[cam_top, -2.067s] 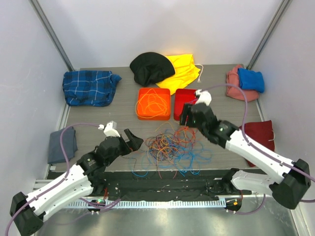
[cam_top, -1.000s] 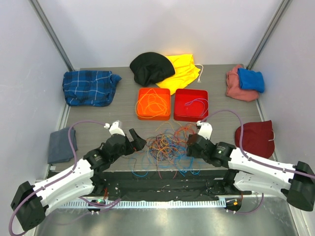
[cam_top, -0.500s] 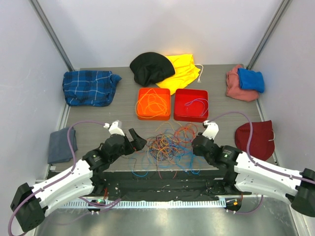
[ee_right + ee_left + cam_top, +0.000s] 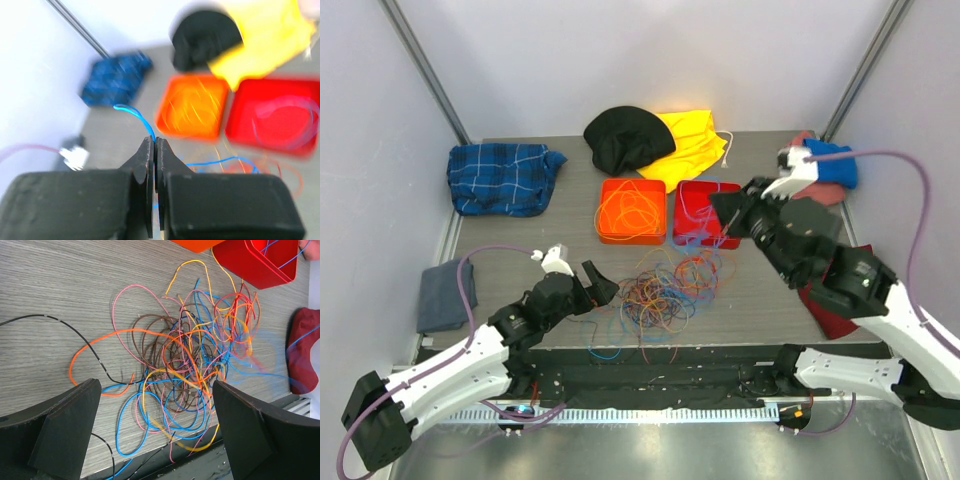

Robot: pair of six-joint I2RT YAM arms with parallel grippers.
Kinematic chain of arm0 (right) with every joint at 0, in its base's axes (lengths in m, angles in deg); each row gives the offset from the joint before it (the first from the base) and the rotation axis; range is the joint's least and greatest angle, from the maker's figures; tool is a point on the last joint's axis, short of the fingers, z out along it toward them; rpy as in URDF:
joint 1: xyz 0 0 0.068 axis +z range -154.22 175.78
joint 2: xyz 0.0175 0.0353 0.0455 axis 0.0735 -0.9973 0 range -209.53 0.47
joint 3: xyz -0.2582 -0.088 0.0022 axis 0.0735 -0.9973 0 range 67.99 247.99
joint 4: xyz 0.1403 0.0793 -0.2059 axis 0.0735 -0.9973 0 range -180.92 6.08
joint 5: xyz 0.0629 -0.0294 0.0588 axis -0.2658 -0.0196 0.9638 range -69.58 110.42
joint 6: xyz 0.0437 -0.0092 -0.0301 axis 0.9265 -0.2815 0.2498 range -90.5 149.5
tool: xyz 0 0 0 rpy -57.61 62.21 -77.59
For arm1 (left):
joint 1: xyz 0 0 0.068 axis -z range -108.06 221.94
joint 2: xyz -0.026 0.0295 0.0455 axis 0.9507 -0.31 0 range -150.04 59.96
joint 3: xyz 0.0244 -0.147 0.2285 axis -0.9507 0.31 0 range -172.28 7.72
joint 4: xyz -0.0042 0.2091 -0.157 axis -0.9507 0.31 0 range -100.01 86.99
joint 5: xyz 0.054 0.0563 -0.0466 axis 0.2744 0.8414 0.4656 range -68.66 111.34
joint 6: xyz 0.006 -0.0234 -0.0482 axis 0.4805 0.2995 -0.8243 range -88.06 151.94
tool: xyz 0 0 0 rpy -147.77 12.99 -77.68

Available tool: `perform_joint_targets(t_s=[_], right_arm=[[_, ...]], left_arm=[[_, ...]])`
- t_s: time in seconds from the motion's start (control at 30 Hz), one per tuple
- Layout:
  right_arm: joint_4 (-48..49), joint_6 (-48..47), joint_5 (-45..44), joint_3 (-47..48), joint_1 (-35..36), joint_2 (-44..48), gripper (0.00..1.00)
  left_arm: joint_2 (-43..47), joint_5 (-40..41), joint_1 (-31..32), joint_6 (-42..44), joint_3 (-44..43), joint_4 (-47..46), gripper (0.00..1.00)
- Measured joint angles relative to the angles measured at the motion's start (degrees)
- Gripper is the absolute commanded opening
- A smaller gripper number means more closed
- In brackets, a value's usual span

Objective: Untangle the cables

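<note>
The cables [image 4: 663,290] lie as a loose tangle of orange, blue, brown, pink, yellow and red wires on the table in front of the trays. My right gripper [image 4: 725,217] is raised over the red tray [image 4: 692,195], shut on a blue cable. In the right wrist view that blue cable [image 4: 136,116] curls out above the closed right gripper [image 4: 154,141]. My left gripper [image 4: 596,285] stands open at the tangle's left edge. In the left wrist view the tangle [image 4: 192,357] lies just beyond the open left gripper [image 4: 156,407], and nothing is gripped.
An orange tray [image 4: 607,190] holds orange cables. Black cloth [image 4: 625,137] and yellow cloth [image 4: 695,140] lie behind the trays. A plaid cloth [image 4: 500,178] is at back left, a grey cloth [image 4: 445,295] at left, pink and blue cloths [image 4: 830,160] at back right.
My right gripper closed on a blue cable at the tangle's right side, then rose and moved back over the red tray, drawing the cable up. The left arm stayed put.
</note>
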Motion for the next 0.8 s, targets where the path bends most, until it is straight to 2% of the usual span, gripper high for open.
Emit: perform_joint_targets(t_s=[0.2,0.33,0.43,0.63,0.8], right_arm=[[-1.14,-7.67,0.24,21.81,0.00,-8.31,0.01],[-1.44,-9.33,2.54,26.56,0.00,-10.58,0.01],[-1.64,-8.90,5.22,22.91,0.00,-10.03,0.01],[-2.36,-5.09,11.39,6.60,0.39,-7.23,0.01],[-2.78,-2.34,14.99,1.95,0.63,-6.67,0.01]], left_arm=[[1.53,-0.22,0.11,-0.24,1.05,-0.11,1.00],[3.45,-0.20,0.22,-0.33,1.99,-0.02,1.00],[5.11,-0.17,0.22,-0.44,2.51,0.17,1.00],[8.26,0.13,0.22,0.39,2.54,0.20,1.00],[11.72,0.94,0.35,4.02,2.58,-5.03,1.00]])
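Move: The blue cable is pinched near its end in my right fingers; the tangle it comes from lies some 37 cm below them, about 8 cm to the left and 2 cm back. The red box is roughly 17 cm ahead, straight out and 36 cm down, with the orange box 16 cm to the left of it. From my open left hand the tangle is about 12 cm to the right and level in reach, 8 cm below. I keep my right fingers shut on the blue cable and carry on lifting it about 13 cm, fingers tipping up, then reverse and lower it some 16 cm while swinging left towards my left hand and turning counter-clockwise. As it comes down, my left hand, still wide open, starts rising about 5 cm, its fingers tipping up. ##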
